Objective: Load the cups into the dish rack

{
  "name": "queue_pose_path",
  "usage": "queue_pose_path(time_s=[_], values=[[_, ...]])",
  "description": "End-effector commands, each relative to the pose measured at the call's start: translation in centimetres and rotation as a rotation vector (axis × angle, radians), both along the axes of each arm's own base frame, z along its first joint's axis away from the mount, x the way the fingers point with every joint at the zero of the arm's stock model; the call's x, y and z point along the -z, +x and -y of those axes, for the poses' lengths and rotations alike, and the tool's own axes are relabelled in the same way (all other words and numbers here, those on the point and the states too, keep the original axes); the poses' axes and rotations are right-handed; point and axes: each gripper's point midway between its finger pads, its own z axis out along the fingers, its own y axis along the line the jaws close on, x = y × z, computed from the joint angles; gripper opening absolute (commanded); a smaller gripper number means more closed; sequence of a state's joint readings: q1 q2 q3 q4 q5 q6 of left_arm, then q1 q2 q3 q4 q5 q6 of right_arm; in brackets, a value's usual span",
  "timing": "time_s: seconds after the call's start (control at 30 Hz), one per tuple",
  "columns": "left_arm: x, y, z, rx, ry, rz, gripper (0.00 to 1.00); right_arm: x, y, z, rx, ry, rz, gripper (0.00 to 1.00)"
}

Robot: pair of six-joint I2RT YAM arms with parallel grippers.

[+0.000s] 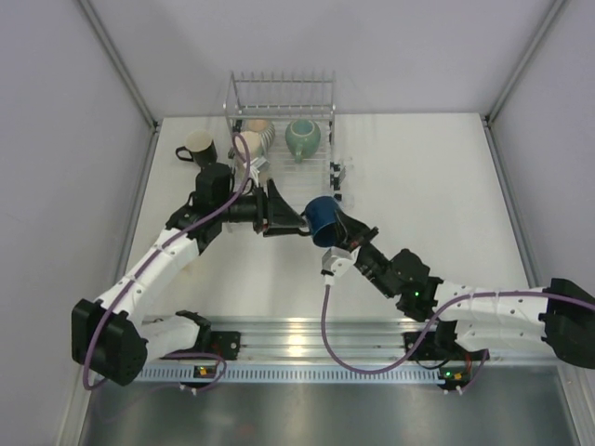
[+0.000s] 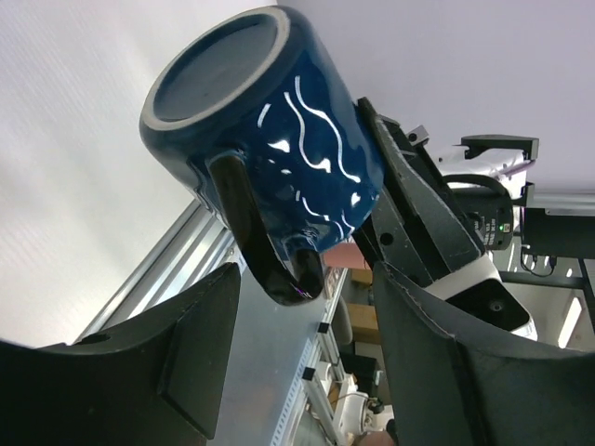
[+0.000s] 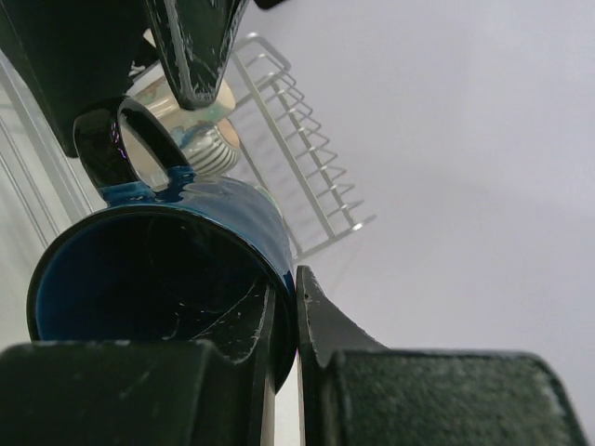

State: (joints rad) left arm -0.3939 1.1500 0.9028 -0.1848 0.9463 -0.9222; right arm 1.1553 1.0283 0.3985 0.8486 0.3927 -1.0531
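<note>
My right gripper [image 1: 337,226] is shut on the rim wall of a dark blue cup [image 1: 323,217], one finger inside and one outside [image 3: 284,279], holding it above the table in front of the dish rack [image 1: 279,98]. My left gripper [image 1: 299,224] stands open at the cup's handle [image 2: 253,232], which hangs just ahead of its spread fingers [image 2: 200,344] without touching them. In the rack sit a teal-green cup [image 1: 303,137], a ribbed beige cup [image 1: 262,128] and a cream cup [image 1: 249,147]. A black cup with cream inside [image 1: 198,146] stands on the table left of the rack.
The white table [image 1: 428,186] is walled at the left, back and right. An aluminium rail [image 1: 307,334] with both arm bases and cables runs along the near edge. My two arms meet at the table's middle, close to the rack's front edge.
</note>
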Motion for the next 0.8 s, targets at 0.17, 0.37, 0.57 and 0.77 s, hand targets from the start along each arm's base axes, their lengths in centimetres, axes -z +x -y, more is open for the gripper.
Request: queue_pose_path(time_s=[0.17,0.37,0.57,0.77], values=[[1.1,-2.8,0.5,0.114,-0.029,-0.017,0.64,-5.4,-1.6,-0.7,-0.092,0.072,0.227,0.0],[0.3,-3.4,0.5,0.145,-0.046,-0.006,0.56,-4.4,-2.5,-2.2,-0.162,0.022,0.261,0.0],[1.5,-4.5,0.7,0.189,-0.043,-0.048,0.43,-4.4,-3.0,-2.3,-0.17,0.02,0.295,0.0],[1.7,-4.5,0.8,0.203,-0.042,-0.054,0.35,-3.7,-5.1,-3.4,-0.261,-0.023,0.344,0.0]])
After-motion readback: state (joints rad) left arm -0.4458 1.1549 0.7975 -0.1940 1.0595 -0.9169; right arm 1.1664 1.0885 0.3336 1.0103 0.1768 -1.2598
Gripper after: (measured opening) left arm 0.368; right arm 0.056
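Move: The blue cup's handle lies about 3 cm to the right of the open left gripper and 2 cm below it, level fore and aft; the cup's middle is some 6 cm right and 2 cm ahead. The dish rack's middle is roughly 27 cm ahead, 4 cm left and 22 cm down, the green cup about 33 cm ahead, 1 cm right and 18 cm down. From the right hand, which holds the cup's rim, the left gripper is about 9 cm left, level ahead. Bring the left gripper back about 4 cm and down 3 cm, swinging it roughly 10 degrees clockwise to the blue cup's handle, and draw its fingers partly closed with the handle between them. Meanwhile keep the right grip shut on the rim and bring the cup some 3 cm left and as much back, turning it about 10 degrees counter-clockwise to offer the handle. ##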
